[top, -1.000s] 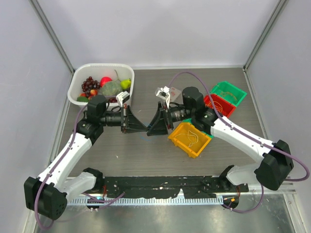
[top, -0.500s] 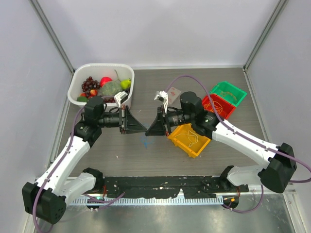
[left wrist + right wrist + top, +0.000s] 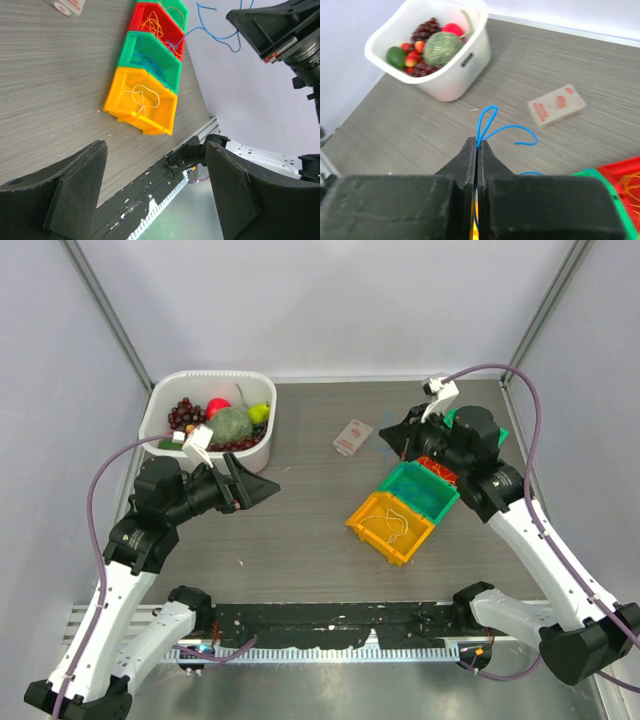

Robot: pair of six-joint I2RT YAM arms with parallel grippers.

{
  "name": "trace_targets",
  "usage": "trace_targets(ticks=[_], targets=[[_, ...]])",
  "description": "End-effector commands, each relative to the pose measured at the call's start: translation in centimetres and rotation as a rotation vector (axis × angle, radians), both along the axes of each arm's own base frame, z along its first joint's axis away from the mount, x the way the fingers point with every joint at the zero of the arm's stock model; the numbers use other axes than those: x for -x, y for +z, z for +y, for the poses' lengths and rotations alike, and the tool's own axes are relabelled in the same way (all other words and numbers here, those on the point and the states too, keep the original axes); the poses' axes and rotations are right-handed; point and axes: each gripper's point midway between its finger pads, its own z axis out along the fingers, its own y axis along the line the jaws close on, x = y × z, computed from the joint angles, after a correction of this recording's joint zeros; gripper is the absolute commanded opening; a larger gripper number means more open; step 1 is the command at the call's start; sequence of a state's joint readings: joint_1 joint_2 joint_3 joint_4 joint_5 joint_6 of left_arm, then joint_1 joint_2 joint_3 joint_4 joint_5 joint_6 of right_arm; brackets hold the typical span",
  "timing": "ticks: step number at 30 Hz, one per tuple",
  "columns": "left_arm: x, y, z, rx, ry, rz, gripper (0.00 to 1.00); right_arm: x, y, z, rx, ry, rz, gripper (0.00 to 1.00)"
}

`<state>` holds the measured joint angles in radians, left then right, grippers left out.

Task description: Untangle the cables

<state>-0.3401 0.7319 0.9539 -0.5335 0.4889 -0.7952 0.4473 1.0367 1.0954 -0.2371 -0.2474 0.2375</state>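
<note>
My right gripper [image 3: 478, 143] is shut on a thin blue cable [image 3: 488, 121], whose loop and curled end stick out past the tips. The left wrist view shows this blue cable [image 3: 216, 31] hanging from the right gripper [image 3: 231, 16] above the bins. My left gripper [image 3: 157, 150] is open and holds nothing; from above it [image 3: 255, 481] hovers over the table's left half. A white cable [image 3: 141, 98] lies in the yellow bin [image 3: 392, 526]. Blue cables [image 3: 150, 62] sit in the green bin [image 3: 421, 490], orange-yellow ones [image 3: 154, 21] in the red bin [image 3: 440, 469].
A white tub [image 3: 262, 445] of fruit stands at the back left. A small card box [image 3: 352, 436] lies mid-table near the back. Another green bin [image 3: 497, 431] is partly hidden behind the right arm. The black rail [image 3: 330, 625] runs along the near edge.
The grippers met at mid-table before. The left one has opened and drawn back left; the right one has closed and swung up and back right with the blue cable.
</note>
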Motion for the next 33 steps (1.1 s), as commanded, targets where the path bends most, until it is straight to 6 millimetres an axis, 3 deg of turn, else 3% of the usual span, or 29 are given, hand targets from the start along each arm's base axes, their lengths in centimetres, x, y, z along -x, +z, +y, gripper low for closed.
trace_targets(ticks=[1, 4, 10, 16, 20, 22, 25, 29, 31, 33], targets=[[-0.3, -0.5, 0.6, -0.069, 0.009, -0.014, 0.83, -2.9, -1.3, -4.0, 0.066, -0.085, -0.013, 0.01], [-0.2, -0.8, 0.4, -0.056, -0.005, 0.003, 0.83, -3.7, -3.8, -4.5, 0.049, -0.075, -0.018, 0.01], [0.1, -1.1, 0.0, -0.044, -0.029, 0.017, 0.83, -4.7, -9.6, -7.6, 0.087, -0.181, 0.086, 0.01], [-0.2, -1.2, -0.3, -0.042, -0.041, 0.028, 0.82, -2.8, -17.0, -11.6, 0.267, -0.335, 0.330, 0.01], [-0.6, -1.2, -0.7, -0.037, -0.060, 0.040, 0.83, -1.4, -21.3, -12.1, 0.344, -0.328, 0.511, 0.01], [-0.8, -1.2, -0.9, -0.036, -0.069, 0.046, 0.82, -1.2, -22.3, -12.3, 0.360, -0.343, 0.582, 0.02], [-0.9, -1.2, -1.2, -0.034, -0.085, 0.053, 0.82, -1.9, -21.5, -12.5, 0.375, -0.364, 0.609, 0.11], [-1.1, -1.1, -1.3, -0.042, -0.090, 0.049, 0.83, -2.7, -19.2, -12.7, 0.381, -0.386, 0.625, 0.34], [-1.1, -0.9, -1.2, -0.047, -0.088, 0.044, 0.82, -3.0, -16.9, -13.1, 0.380, -0.415, 0.596, 0.49], [-1.1, -1.0, -1.1, -0.051, -0.081, 0.043, 0.83, -3.2, -14.2, -13.5, 0.365, -0.448, 0.553, 0.55]])
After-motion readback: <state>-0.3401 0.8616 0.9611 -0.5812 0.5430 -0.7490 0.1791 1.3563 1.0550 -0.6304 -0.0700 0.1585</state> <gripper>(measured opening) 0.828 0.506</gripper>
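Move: The right hand already has the blue cable pinched above the bins. The near green bin's middle lies about 14 cm to its right, 5 cm ahead and 30 cm below. On the same level, the red bin is some 20 cm right and 13 cm ahead, the yellow bin 7 cm right and 4 cm back, and the white card box 2 cm left and 19 cm ahead. From the left hand, the near green bin is roughly 15 cm ahead, 32 cm right and 28 cm below. Downwards and to its right, the right hand swings about 12 cm across and sinks some 24 cm to just above the near green bin, tipping its fingers steeply down while carrying the blue cable. There the fingers open to about half and let go of it, and the hand begins to rise again. The empty left hand, still open, sinks a few centimetres. ##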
